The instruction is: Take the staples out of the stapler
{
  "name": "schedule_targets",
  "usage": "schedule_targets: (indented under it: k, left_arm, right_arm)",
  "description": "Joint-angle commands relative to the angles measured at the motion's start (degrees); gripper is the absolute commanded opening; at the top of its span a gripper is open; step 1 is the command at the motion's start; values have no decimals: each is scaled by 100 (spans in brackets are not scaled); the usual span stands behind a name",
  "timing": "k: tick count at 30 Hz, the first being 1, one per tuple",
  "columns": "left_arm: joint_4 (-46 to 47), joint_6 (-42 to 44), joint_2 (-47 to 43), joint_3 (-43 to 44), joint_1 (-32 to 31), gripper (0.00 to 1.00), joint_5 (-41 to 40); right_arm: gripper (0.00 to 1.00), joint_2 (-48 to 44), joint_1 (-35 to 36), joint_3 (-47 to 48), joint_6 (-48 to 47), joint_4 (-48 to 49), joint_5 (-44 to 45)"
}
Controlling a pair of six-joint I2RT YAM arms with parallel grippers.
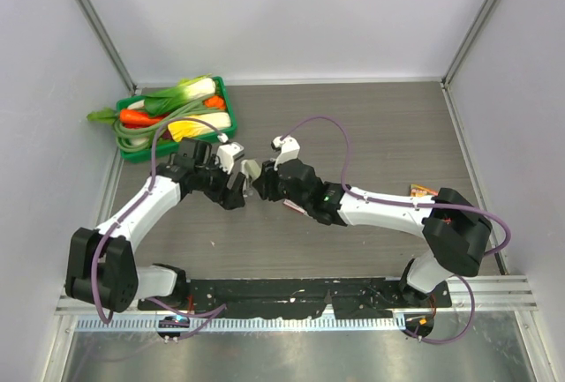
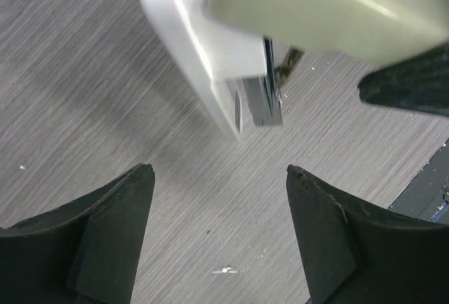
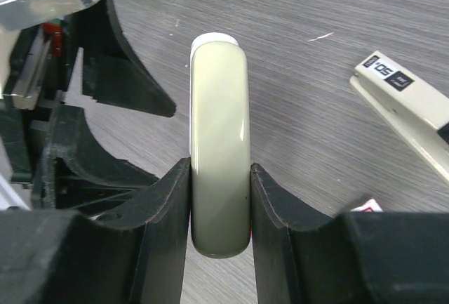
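My right gripper [image 3: 219, 165] is shut on a beige rounded stapler-like thing [image 3: 219, 128] with a white base and holds it above the table; it also shows in the top view [image 1: 250, 171]. My left gripper [image 2: 219, 169] is open and empty just in front of it, close to its white base [image 2: 189, 44], where a shiny metal piece [image 2: 264, 99] sticks out. In the top view both grippers meet mid-table, left [image 1: 237, 190] and right [image 1: 263, 184]. The slim cream stapler [image 3: 403, 104] lies on the table at the right of the right wrist view. No staple strip shows clearly.
A green tray [image 1: 134, 154] of toy vegetables stands at the back left. A pink-and-white box corner [image 3: 366, 207] lies by the right gripper. A thin pale sliver [image 3: 323, 36] lies on the table. An orange item [image 1: 422, 191] lies behind the right arm.
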Motion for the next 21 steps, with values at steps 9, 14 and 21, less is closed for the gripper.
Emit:
schedule_targets:
  k: [9,14,21]
  left_arm:
    - [791,704,145,-128,-25,57,293]
    - [607,933,409,13,-34,21,276]
    - [835,933,295,-92,-34,20,-48]
  right_arm:
    - [1,-312,-98,-139,594,817,-729]
    - [1,-294,-107,-191,699,870,-904]
    - [1,-250,-203,-235,788,932,-1089]
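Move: The right hand holds the green stapler up; the lower tip of its white part, which the left fingers go for, lies about 2 cm ahead of the left hand, 1 cm to its right and 1 cm lower. From the right hand that tip is some 6 cm left, 1 cm back and 5 cm below. On the table, about 15 cm below the right hand, the second stapler lies 4 cm ahead and 7 cm right, the staple box 5 cm back and 10 cm right. Forward about 1 cm and then some 2 cm down, the left hand brings its wide-open fingers onto the lower tip of the green stapler's white part and closes them until they pinch it, pads nearly together. The right hand keeps its grip on the stapler, easing back and slightly down by about 1.5 cm while rolling a little. ##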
